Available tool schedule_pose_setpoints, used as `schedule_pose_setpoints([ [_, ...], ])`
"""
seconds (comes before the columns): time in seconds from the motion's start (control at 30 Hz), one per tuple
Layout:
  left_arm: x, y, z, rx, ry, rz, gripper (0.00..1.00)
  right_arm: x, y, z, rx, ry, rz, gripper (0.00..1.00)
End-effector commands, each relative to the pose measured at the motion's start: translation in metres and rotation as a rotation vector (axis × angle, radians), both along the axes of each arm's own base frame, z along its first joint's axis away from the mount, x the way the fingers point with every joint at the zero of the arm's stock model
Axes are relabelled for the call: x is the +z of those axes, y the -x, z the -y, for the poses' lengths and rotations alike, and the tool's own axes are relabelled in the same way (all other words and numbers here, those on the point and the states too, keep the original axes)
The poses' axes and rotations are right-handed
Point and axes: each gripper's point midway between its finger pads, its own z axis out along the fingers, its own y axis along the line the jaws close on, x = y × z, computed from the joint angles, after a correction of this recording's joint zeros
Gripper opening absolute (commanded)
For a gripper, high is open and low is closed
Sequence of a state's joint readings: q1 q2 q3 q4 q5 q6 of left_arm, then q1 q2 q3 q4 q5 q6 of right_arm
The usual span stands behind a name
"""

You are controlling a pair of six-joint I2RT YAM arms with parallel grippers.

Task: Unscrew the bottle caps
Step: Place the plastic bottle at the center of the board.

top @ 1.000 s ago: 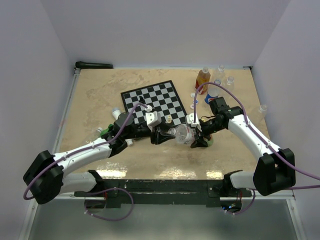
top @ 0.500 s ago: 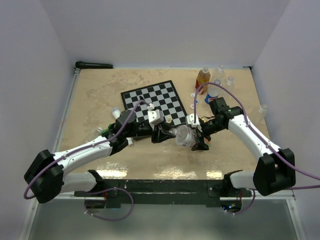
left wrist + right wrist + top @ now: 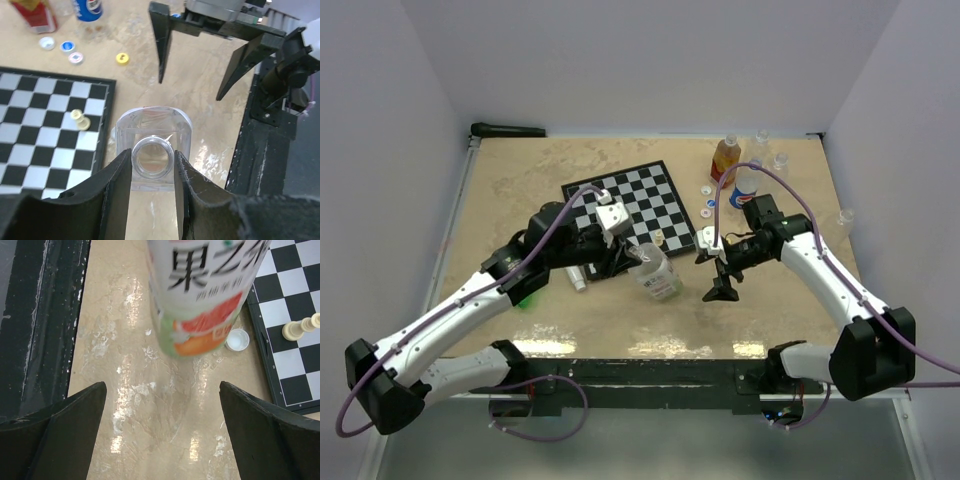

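Note:
A clear bottle (image 3: 658, 278) with an orange fruit label (image 3: 200, 295) hangs just above the table at the near middle. My left gripper (image 3: 152, 159) is shut on its neck, and the mouth (image 3: 152, 157) is open with no cap on it. My right gripper (image 3: 712, 276) stands wide open a little to the bottle's right, holding nothing (image 3: 162, 385). A white bottle cap (image 3: 237, 339) lies on the table by the chessboard's edge. More loose caps, white (image 3: 47, 43), blue (image 3: 66, 46) and yellow (image 3: 122, 58), lie near the standing bottles.
A chessboard (image 3: 625, 200) with small chess pieces (image 3: 300, 327) lies at the middle. An orange-labelled bottle (image 3: 725, 155), a blue-labelled one (image 3: 745, 185) and clear bottles (image 3: 780, 162) stand at the back right. A green item (image 3: 528, 298) lies under my left arm.
My right gripper opened wide and let go of the bottle. My left arm drew the bottle left, away from it, and tipped it from lying to more upright.

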State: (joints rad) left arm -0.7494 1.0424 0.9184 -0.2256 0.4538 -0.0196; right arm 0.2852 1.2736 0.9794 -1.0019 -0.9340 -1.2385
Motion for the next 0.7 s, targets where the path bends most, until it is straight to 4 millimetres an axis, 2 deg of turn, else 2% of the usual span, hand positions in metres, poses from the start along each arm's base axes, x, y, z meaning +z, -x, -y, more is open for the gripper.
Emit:
schedule_pose_setpoints([
  [0.0,0.027,-0.012,-0.036,0.146,-0.1,0.063,0.0,0.02,-0.006,-0.005,-0.005,-0.044,0.047,0.98],
  [0.1,0.036,-0.023,-0.056,0.252,-0.163,0.074,0.0,0.021,-0.006,-0.005,-0.007,-0.047,0.053,0.98],
  [0.17,0.05,-0.03,-0.066,0.318,-0.181,0.091,0.0,0.021,-0.006,-0.004,-0.008,-0.046,0.055,0.98],
  [0.3,0.067,-0.055,-0.101,0.515,-0.235,0.117,0.0,0.021,-0.006,-0.004,-0.01,-0.043,0.061,0.98],
  [0.4,0.077,-0.083,-0.13,0.665,-0.231,0.117,0.0,0.021,-0.006,-0.003,-0.013,-0.041,0.069,0.98],
  [0.5,0.087,-0.11,-0.147,0.763,-0.199,0.124,0.0,0.021,-0.006,-0.003,-0.014,-0.041,0.071,0.98],
  [0.67,0.083,-0.17,-0.192,0.915,-0.203,0.1,0.0,0.022,-0.005,-0.003,-0.013,-0.044,0.078,0.98],
])
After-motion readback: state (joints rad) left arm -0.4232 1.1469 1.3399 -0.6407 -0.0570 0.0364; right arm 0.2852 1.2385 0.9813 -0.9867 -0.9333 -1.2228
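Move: The board's centre lies some 25 cm ahead of the left hand, about 1 cm to its left and 24 cm below; that hand already holds the uncapped plastic bottle by the neck. On the board, the white chess piece is about 18 cm ahead and 6 cm right, the black piece 30 cm ahead and 10 cm left; the white tube lies 15 cm ahead and 20 cm left. From the right hand, the board's centre is roughly 25 cm ahead, 19 cm left and 14 cm lower. The plastic bottle, still pinched by its neck, is carried leftward and forward by the left hand, away from the open right gripper towards the board's left side, some 20 cm in all. It climbs about 7 cm while going mostly left, then levels off with more forward in it, the wrist swinging about 45 degrees counter-clockwise. ##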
